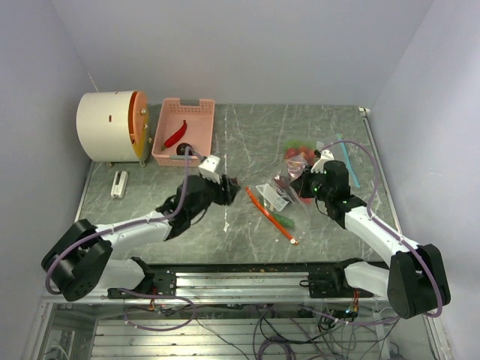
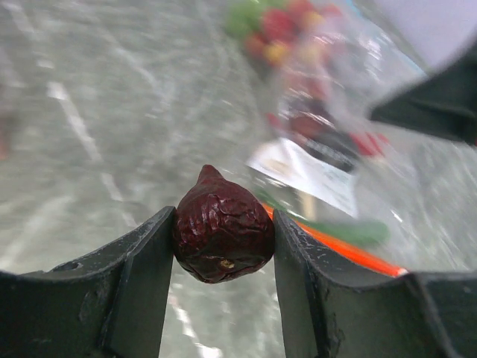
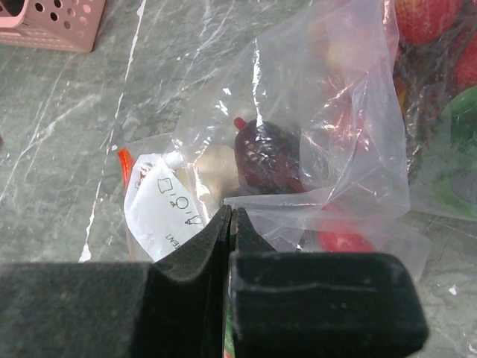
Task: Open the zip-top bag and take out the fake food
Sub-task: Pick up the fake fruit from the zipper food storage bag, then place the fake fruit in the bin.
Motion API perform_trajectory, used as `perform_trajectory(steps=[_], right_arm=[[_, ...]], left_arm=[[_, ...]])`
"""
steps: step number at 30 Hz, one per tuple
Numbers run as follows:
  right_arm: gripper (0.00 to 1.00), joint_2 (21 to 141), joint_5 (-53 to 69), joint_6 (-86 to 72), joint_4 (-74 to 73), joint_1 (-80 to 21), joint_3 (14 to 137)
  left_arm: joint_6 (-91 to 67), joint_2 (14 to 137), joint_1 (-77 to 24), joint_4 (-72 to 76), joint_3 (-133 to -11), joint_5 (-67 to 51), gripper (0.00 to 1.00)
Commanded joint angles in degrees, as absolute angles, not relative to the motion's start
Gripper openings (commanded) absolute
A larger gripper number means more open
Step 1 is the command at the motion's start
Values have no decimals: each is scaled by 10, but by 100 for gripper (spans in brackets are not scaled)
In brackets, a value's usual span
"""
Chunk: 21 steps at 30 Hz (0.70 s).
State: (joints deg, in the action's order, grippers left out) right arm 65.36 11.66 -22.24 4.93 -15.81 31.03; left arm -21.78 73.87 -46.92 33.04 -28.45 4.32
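Note:
My left gripper [image 2: 223,246] is shut on a dark purple, wrinkled piece of fake food [image 2: 222,235], held above the table left of the zip-top bag [image 2: 320,112]. From above, this gripper [image 1: 229,187] hangs mid-table. The clear zip-top bag [image 1: 292,176] lies right of centre with red, green and dark pieces inside. My right gripper [image 3: 231,216] is shut on a fold of the bag's film [image 3: 328,97]. A dark red piece [image 3: 264,160] sits inside, just beyond the fingertips. An orange stick [image 1: 270,214] lies on the table beside the bag.
A pink slotted basket [image 1: 184,131] at the back left holds a red chili [image 1: 175,135] and a dark piece. A white drum with an orange face [image 1: 112,126] stands left of it. A small white object [image 1: 118,184] lies near the left edge.

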Motion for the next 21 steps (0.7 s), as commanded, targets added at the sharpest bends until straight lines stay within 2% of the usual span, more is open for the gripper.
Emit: perform_trajectory(steps=[1,7,14,21], right_arm=[[0,655,120,-223,70,-156,317],[0,658,127,-225,75,-156,317],[0,660,129,-223,70,-157,318],[0,636,108,-210,49,-156,318]], left_arm=[[-199,709,-382,208,-341,75,48],[-215,759,-271,194,-426,113,49],[-199,926,-203,153,-596,140,50],[-202,1027,-176,127,-691,146,59]])
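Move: The left gripper already holds the dark red fruit in the air. The pink basket it is bound for has its middle about 24 cm ahead, 21 cm to the left and some 9 cm lower. Inside it, the dark round fruit lies roughly 17 cm ahead and 21 cm left of the gripper, the red chili 24 cm ahead and 25 cm left. From the right gripper the basket is about 21 cm ahead and 47 cm left. Swing the left gripper quickly forward and left, away from the open bag, until the dark red fruit hangs over the right-hand part of the pink basket, some 27 cm in all. Rise about 5 cm on the way and sink about 3 cm again at the end, turning the wrist some 35 degrees counter-clockwise, fingers keeping their hold. Leave the right gripper shut where it is at the bag. ##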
